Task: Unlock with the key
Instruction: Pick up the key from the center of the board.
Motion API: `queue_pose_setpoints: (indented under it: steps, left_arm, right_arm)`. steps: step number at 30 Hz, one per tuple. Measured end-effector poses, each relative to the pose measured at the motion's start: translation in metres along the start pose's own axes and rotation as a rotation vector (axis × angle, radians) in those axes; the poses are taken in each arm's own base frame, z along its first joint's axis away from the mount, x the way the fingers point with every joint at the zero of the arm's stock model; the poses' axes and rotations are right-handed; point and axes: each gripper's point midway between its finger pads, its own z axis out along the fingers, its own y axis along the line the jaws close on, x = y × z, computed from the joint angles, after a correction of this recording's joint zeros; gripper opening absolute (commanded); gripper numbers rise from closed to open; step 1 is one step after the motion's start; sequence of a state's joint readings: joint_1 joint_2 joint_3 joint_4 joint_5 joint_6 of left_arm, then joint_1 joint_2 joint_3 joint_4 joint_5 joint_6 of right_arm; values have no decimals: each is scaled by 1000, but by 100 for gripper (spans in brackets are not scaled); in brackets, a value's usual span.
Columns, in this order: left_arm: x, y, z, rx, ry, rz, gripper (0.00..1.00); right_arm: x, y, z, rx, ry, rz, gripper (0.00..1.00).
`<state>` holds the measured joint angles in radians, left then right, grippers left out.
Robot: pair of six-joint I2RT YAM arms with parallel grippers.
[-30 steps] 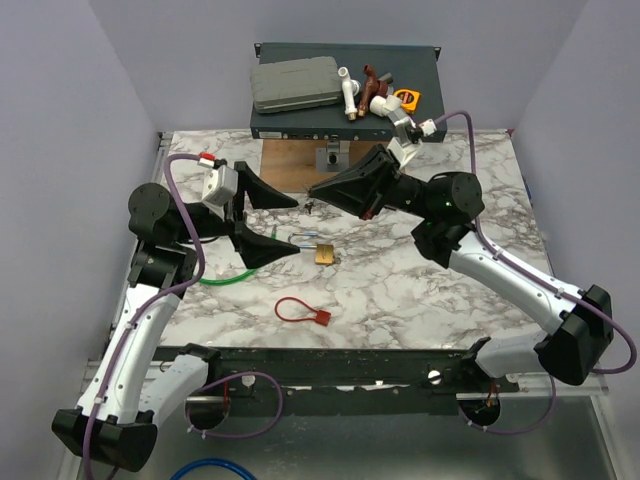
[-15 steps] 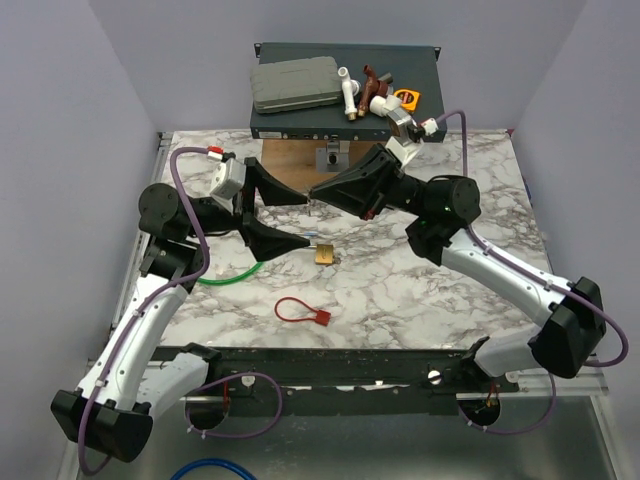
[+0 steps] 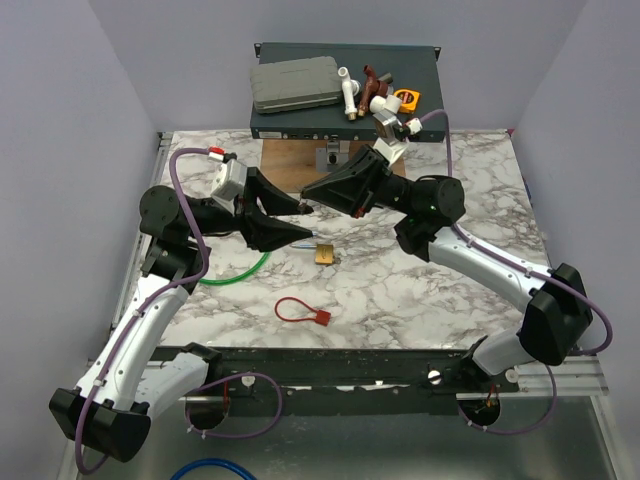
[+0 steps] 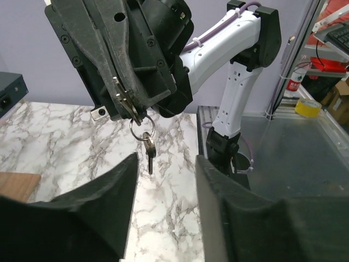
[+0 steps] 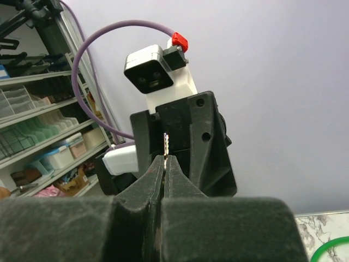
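Observation:
My right gripper [image 3: 305, 193] is shut on a small key [image 5: 166, 143], whose blade sticks out past its fingertips [image 5: 164, 158]. In the left wrist view that held key [image 4: 123, 100] carries a ring with a second key [image 4: 149, 148] hanging from it. My left gripper [image 3: 305, 218] faces the right one tip to tip, just left of it and above the table. Its jaws [image 4: 166, 159] stand apart, and the hanging key dangles between their tips. A brass padlock [image 3: 325, 253] lies on the marble table [image 3: 430, 290], below both grippers.
A red cable tie [image 3: 300, 311] lies near the table's front, and a green cable [image 3: 236, 275] curves at the left. At the back are a wooden board [image 3: 285, 165] and a dark rack unit [image 3: 345, 120] carrying a grey case and pipe fittings.
The left gripper has moved right toward the right gripper and its jaws have narrowed. The right gripper has shifted slightly left with the key still in it.

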<state>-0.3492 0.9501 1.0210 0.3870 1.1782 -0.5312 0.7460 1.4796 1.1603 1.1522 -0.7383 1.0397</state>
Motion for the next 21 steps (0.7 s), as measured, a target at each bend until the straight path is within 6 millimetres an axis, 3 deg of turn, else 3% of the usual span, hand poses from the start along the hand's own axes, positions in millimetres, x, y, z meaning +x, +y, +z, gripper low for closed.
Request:
queue_pose_setpoints:
  steps: [14, 17, 21]
  left_arm:
    - [-3, 7, 1, -35, -18, 13, 10]
    - [-4, 6, 1, -36, -20, 16, 0]
    - [-5, 5, 0, -35, -23, 28, 0]
  right_arm:
    - [-1, 1, 0, -8, -5, -5, 1]
    - [-1, 1, 0, -8, -5, -6, 1]
    - [-1, 2, 0, -11, -7, -9, 1]
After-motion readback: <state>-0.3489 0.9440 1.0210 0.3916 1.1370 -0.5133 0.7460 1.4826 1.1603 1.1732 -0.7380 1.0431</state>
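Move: The key to be taken dangles edge-on in front of the left fingertips, about 1 cm ahead, 2 cm to the left hand's right and 1 cm above it. Its ring sits some 4 cm above that hand, likewise 1 cm ahead and 2 cm right. From the right hand, the key hangs about 2 cm back, level sideways and 4 cm below. The padlock lies on the table, roughly 12 cm ahead of the left hand, 3 cm right and 40 cm below. The left fingers shut from about half open around the lower end of the dangling key and pinch it between their tips, the hand easing only about 0.5 cm forward and 0.5 cm up as they close. The right hand stays in place, its shut fingers still holding the keys from which the ring hangs. ##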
